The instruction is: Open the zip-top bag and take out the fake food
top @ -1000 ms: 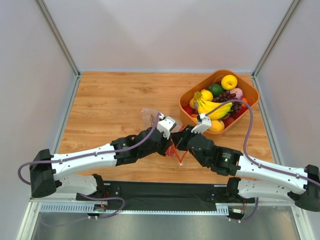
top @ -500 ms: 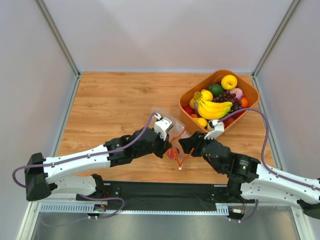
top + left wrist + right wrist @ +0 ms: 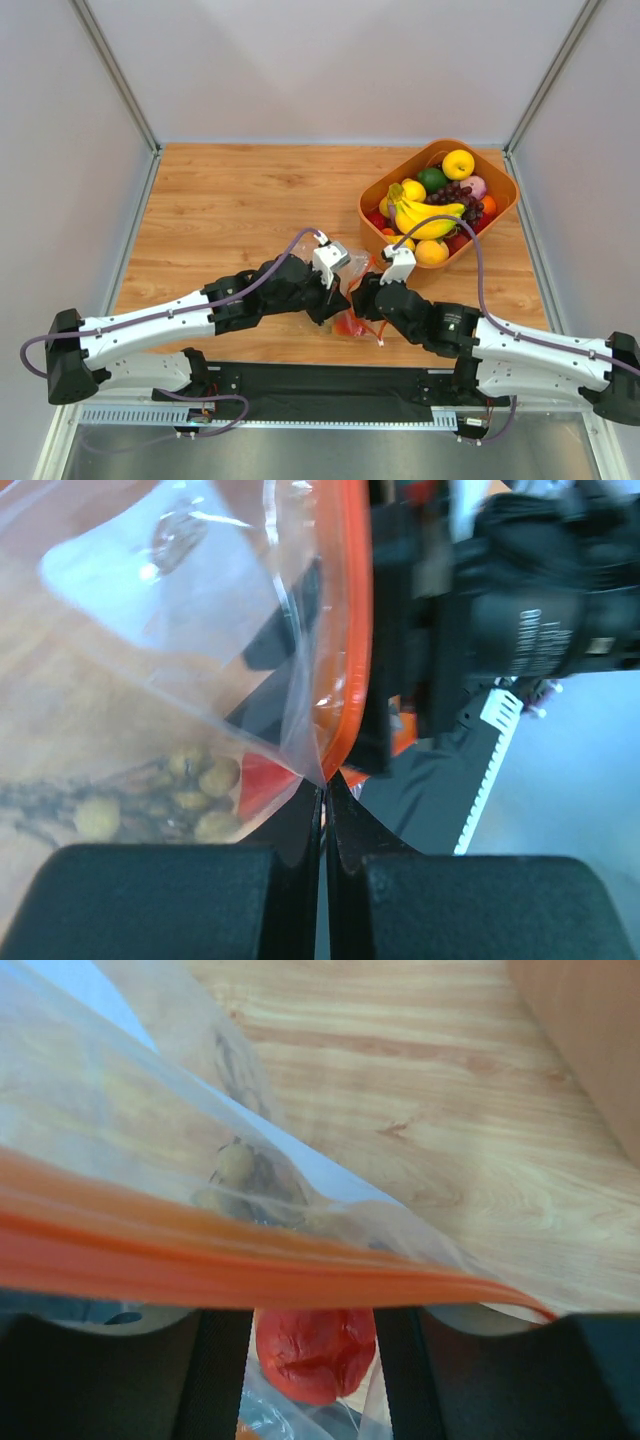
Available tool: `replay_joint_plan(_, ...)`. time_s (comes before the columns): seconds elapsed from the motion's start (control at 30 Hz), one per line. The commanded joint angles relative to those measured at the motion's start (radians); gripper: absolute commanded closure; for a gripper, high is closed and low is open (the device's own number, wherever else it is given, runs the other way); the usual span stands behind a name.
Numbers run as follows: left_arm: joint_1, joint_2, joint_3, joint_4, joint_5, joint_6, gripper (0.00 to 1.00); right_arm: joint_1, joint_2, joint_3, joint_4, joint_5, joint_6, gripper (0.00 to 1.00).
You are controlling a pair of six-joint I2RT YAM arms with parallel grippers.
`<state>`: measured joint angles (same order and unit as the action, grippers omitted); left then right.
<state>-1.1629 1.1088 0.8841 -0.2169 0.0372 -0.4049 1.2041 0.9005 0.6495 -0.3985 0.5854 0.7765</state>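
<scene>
The zip-top bag (image 3: 352, 270) hangs crinkled between both grippers near the table's front middle. Its orange zip strip (image 3: 350, 630) runs up from my left gripper (image 3: 325, 792), which is shut on the bag's film right at the strip's end. A tan ball cluster (image 3: 200, 780) lies inside the bag. My right gripper (image 3: 314, 1360) reaches under the strip (image 3: 250, 1260), its fingers parted, with the small red fruit (image 3: 315, 1350) showing between them. From above, that red fruit (image 3: 348, 324) shows just below the two gripper tips. A banana bunch (image 3: 425, 218) lies in the basket.
An orange basket (image 3: 440, 144) at the back right holds the bananas, dark grapes, and yellow, green and orange fruits. Both arms cross the front of the wooden table (image 3: 230, 200). The black base strip (image 3: 320, 385) runs along the near edge.
My right gripper opened, drew back to the right, then came in again at the bag's mouth. The left gripper kept its hold on the bag.
</scene>
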Motion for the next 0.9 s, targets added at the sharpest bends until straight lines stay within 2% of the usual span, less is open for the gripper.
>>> replay_joint_plan(0.0, 0.000, -0.003, -0.006, 0.075, 0.108, 0.061, 1.00, 0.006, 0.037, -0.028, 0.093, -0.061, -0.014, 0.50)
replay_joint_plan(0.17, -0.001, 0.014, -0.088, 0.172, 0.147, 0.106, 1.00, 0.006, 0.089, -0.086, 0.167, -0.167, 0.003, 0.41)
replay_joint_plan(0.43, -0.001, -0.012, -0.279, 0.390, 0.096, 0.114, 1.00, 0.006, 0.097, -0.160, 0.225, -0.318, 0.010, 0.26)
replay_joint_plan(0.63, 0.000, -0.027, -0.424, 0.629, 0.121, 0.086, 1.00, 0.006, 0.090, -0.292, 0.473, -0.386, 0.069, 0.25)
replay_joint_plan(0.87, -0.003, -0.079, -0.485, 0.700, 0.196, 0.075, 1.00, 0.005, 0.129, -0.349, 0.638, -0.423, 0.093, 0.24)
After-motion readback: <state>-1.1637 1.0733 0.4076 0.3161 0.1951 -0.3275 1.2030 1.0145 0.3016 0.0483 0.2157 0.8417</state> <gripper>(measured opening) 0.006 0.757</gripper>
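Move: The red fake food lies inside the bag, about 4 cm back from the right hand, 2 cm to its left and 8 cm below. From that hand the brown berries are level ahead, roughly 8 cm left and 8 cm down; the fruit bin is some 22 cm ahead, 19 cm right and 8 cm lower. From the left hand, the red food is about 1 cm ahead, 2 cm right and 13 cm below. Both hands sink some 10 cm, drawing back; left still pinches the orange rim, right fingers open wider. ##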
